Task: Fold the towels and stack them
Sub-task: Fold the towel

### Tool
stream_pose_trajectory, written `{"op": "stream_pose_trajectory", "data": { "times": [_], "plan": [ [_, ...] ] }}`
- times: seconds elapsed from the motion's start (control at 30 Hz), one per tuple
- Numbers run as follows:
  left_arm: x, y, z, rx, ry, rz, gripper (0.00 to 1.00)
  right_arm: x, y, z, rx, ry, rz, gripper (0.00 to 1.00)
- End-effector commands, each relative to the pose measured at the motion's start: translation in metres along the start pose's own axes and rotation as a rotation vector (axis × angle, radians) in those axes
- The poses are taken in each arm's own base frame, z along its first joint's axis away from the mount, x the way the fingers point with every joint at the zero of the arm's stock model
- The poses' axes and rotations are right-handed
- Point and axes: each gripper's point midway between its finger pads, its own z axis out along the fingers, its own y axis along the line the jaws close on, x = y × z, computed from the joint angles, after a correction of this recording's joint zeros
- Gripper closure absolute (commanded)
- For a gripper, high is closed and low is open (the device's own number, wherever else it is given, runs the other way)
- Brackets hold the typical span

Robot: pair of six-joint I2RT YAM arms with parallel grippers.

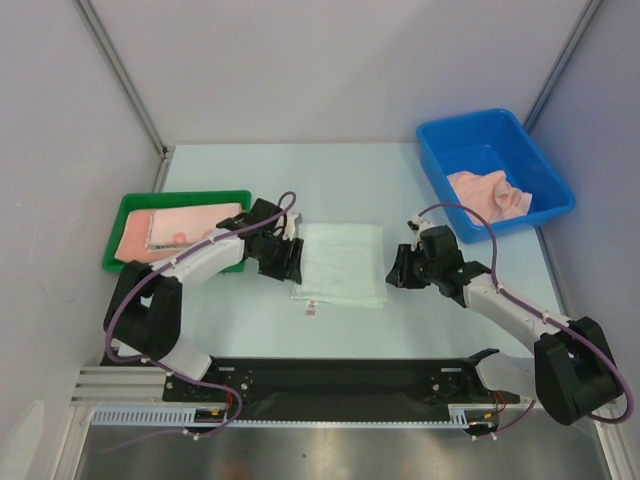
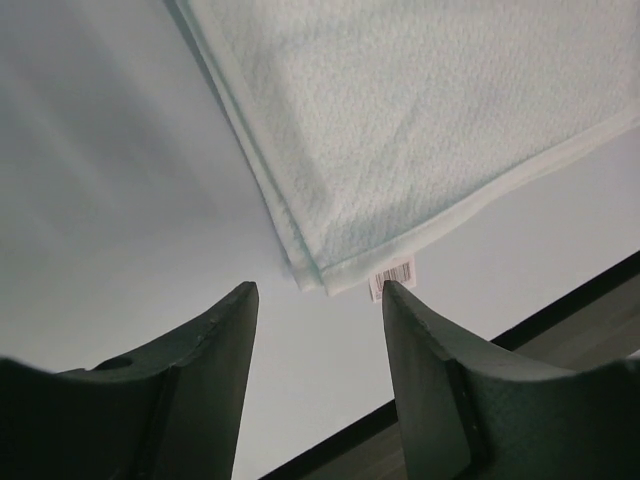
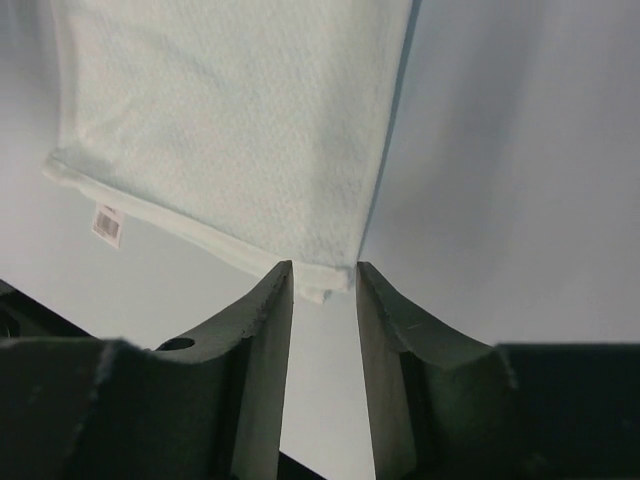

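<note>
A white towel (image 1: 340, 262) lies folded flat on the table between the two arms, its small tag (image 1: 310, 310) sticking out at the near left corner. My left gripper (image 1: 285, 262) sits at the towel's left edge, open. In the left wrist view the towel (image 2: 400, 120) and tag (image 2: 392, 275) lie just beyond the left gripper (image 2: 318, 295), nothing between the jaws. My right gripper (image 1: 398, 268) is at the towel's right edge, open. In the right wrist view the towel's (image 3: 230, 130) near corner lies loose below the tips of the right gripper (image 3: 323, 272).
A green tray (image 1: 185, 197) at the left holds folded salmon-pink towels (image 1: 175, 228). A blue bin (image 1: 432, 165) at the back right holds a crumpled pink towel (image 1: 490, 192). A black rail (image 1: 340, 375) runs along the near table edge.
</note>
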Motion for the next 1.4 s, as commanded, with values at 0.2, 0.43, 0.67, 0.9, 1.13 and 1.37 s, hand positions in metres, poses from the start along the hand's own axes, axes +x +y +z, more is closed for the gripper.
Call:
{"op": "stream_pose_trajectory", "data": {
  "times": [0.2, 0.43, 0.67, 0.9, 1.13, 1.37],
  "plan": [
    [-0.022, -0.007, 0.014, 0.004, -0.090, -0.093, 0.47, -0.013, -0.010, 0.031, 0.128, 0.063, 0.141, 0.71],
    [-0.003, -0.008, 0.034, 0.030, -0.052, -0.117, 0.50, 0.023, -0.018, 0.031, 0.156, 0.116, 0.192, 0.69],
    [0.015, -0.005, 0.049, 0.004, -0.032, -0.141, 0.64, 0.052, -0.019, 0.037, 0.164, 0.162, 0.191, 0.71],
    [0.012, 0.000, 0.040, -0.039, -0.043, -0.130, 0.91, 0.042, -0.012, 0.033, 0.135, 0.120, 0.167, 0.83],
    [0.004, 0.000, 0.033, -0.059, -0.045, -0.125, 1.00, 0.029, -0.001, 0.030, 0.097, 0.093, 0.145, 1.00],
    [-0.018, -0.008, 0.008, -0.082, -0.087, -0.126, 1.00, 0.007, 0.014, 0.021, 0.068, 0.070, 0.131, 1.00]
  ]
}}
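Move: The half-folded pale towel lies flat, its near-left corner about 6 cm below the left hand, 1 cm back and 1 cm to its right; its near-right corner is some 6 cm below the right hand, 1 cm back and 1 cm to its left. The care label is about 3 cm back and 5 cm right of the left hand. The green basket's middle is 23 cm left and 12 cm ahead of that hand; the blue bin's lies 21 cm right and 25 cm ahead of the right hand. The towel's two near corners get pinched together: both open grippers sink about 5 cm onto them, after first nudging forward (the right some 3 cm, the left 1.5) and drawing back past their starting places. The right fingers tip about 10 degrees steeper; both pairs shut on the cloth, then begin to rise, by 1 to 1.5 cm. ##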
